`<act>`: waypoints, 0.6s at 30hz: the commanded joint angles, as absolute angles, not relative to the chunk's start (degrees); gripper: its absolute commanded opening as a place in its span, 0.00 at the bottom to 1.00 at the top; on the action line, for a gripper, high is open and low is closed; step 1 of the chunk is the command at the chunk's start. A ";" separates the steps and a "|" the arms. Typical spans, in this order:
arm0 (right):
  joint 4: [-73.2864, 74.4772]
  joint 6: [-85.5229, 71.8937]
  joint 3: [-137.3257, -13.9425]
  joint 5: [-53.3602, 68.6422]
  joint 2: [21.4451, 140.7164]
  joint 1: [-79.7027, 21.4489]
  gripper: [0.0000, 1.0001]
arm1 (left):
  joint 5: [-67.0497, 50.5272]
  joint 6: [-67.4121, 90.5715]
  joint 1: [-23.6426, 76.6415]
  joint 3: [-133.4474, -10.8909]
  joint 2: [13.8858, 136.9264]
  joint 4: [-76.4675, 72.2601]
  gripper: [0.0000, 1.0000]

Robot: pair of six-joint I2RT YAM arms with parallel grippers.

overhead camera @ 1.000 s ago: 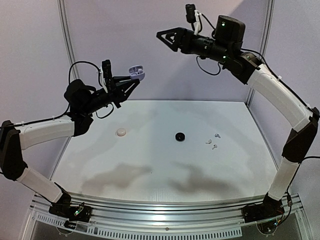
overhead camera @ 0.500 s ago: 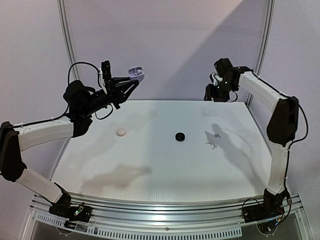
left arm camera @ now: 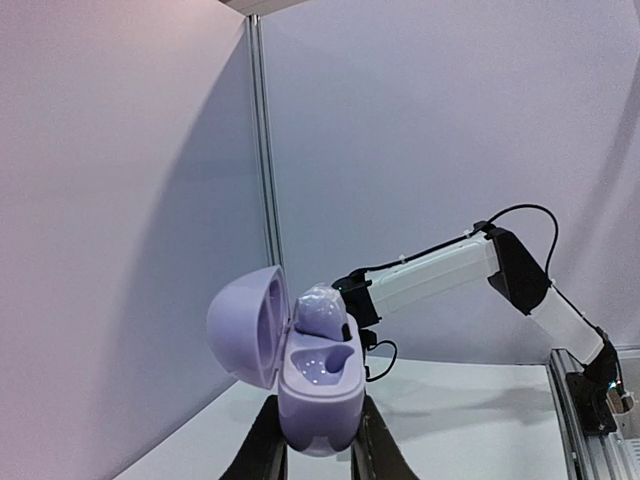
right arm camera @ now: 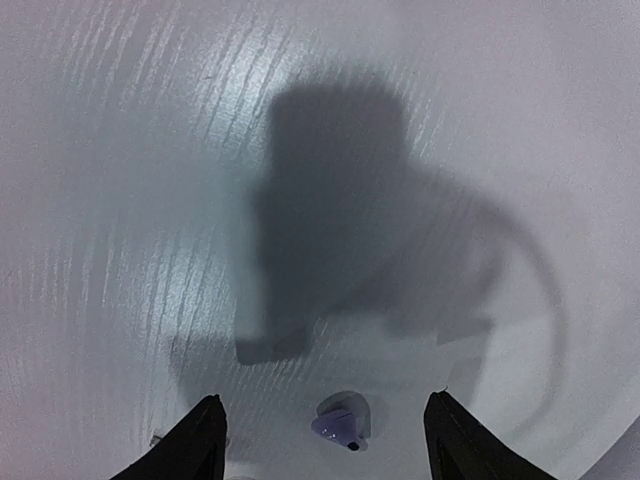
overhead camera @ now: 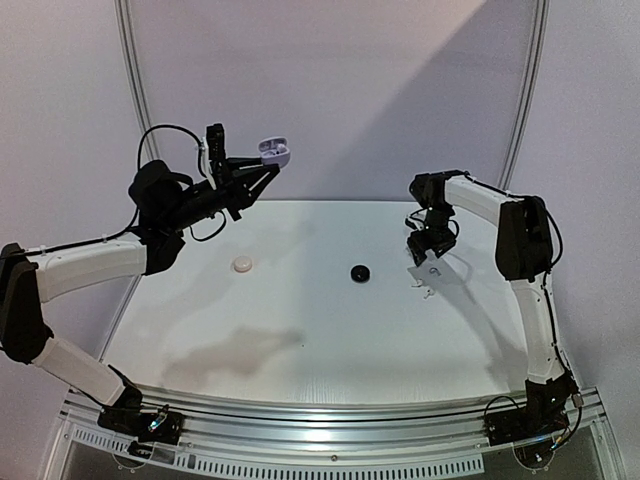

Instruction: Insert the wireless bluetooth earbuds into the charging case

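Note:
My left gripper [overhead camera: 262, 170] is raised at the back left, shut on the base of an open lavender charging case [overhead camera: 274, 151]. In the left wrist view the case [left arm camera: 320, 395] stands upright between the fingers [left arm camera: 268, 448], its lid swung left. One lavender earbud [left arm camera: 320, 312] sits in the far socket; the near socket is bare. My right gripper [overhead camera: 424, 256] hangs low over the table at the right, open. In its wrist view a loose lavender earbud [right arm camera: 338, 425] lies between the open gripper [right arm camera: 324, 405] fingers, touching neither. Two small pale earbuds [overhead camera: 417, 284] lie just in front of it.
A round black case [overhead camera: 360, 272] lies mid-table and a round cream case [overhead camera: 242, 264] to its left. The white table [overhead camera: 300, 340] is walled by pale panels at the back and sides. The right arm's shadow falls across the surface under the gripper.
The right arm has swung down from high at the back to just above the earbuds on the right of the table. The left arm and its case have stayed put.

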State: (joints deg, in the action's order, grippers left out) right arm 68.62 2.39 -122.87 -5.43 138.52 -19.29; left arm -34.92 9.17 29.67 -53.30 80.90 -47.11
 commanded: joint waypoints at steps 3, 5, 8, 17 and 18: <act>70.10 5.31 -123.33 -4.17 143.25 -17.10 0.58 | -34.80 8.34 29.80 -54.49 80.38 -45.22 0.00; 69.91 5.28 -122.19 -3.69 143.68 -16.83 0.54 | -34.80 8.29 29.79 -54.58 80.49 -45.10 0.00; 69.58 5.70 -120.54 -3.43 143.53 -16.78 0.46 | -34.80 8.27 29.79 -54.69 80.67 -45.09 0.00; 69.61 6.53 -116.86 -2.46 141.83 -16.79 0.38 | -34.81 8.00 29.71 -54.76 80.77 -44.65 0.00; 69.68 6.75 -116.45 -2.68 141.65 -16.74 0.37 | -34.80 7.95 29.71 -54.68 80.77 -44.65 0.00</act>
State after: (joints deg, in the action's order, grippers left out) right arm 67.48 5.39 -120.27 -2.20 140.07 -16.95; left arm -34.92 8.60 29.67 -53.43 80.90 -45.45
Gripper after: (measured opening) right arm 0.382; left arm 0.179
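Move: The lilac earbud I go for lies on the table about 3 cm below my right fingertips, roughly 2 cm back and 2 cm to the right. From that hand, one white earbud is some 6 cm back and 4 cm left, the other about 10 cm back and 1 cm left, both at table height. My left hand holds the open lilac case high up; from it the lilac earbud is some 13 cm ahead, 52 cm right and 38 cm down. I lower my right hand about 2.5 cm to the lilac earbud, easing a good centimetre to the right as I sink, with the fingers still pointing down. Meanwhile I draw the open fingers in to roughly half their gap, one on either side of the earbud, and stay low there as they keep narrowing; whether they touch it yet can't be seen. ##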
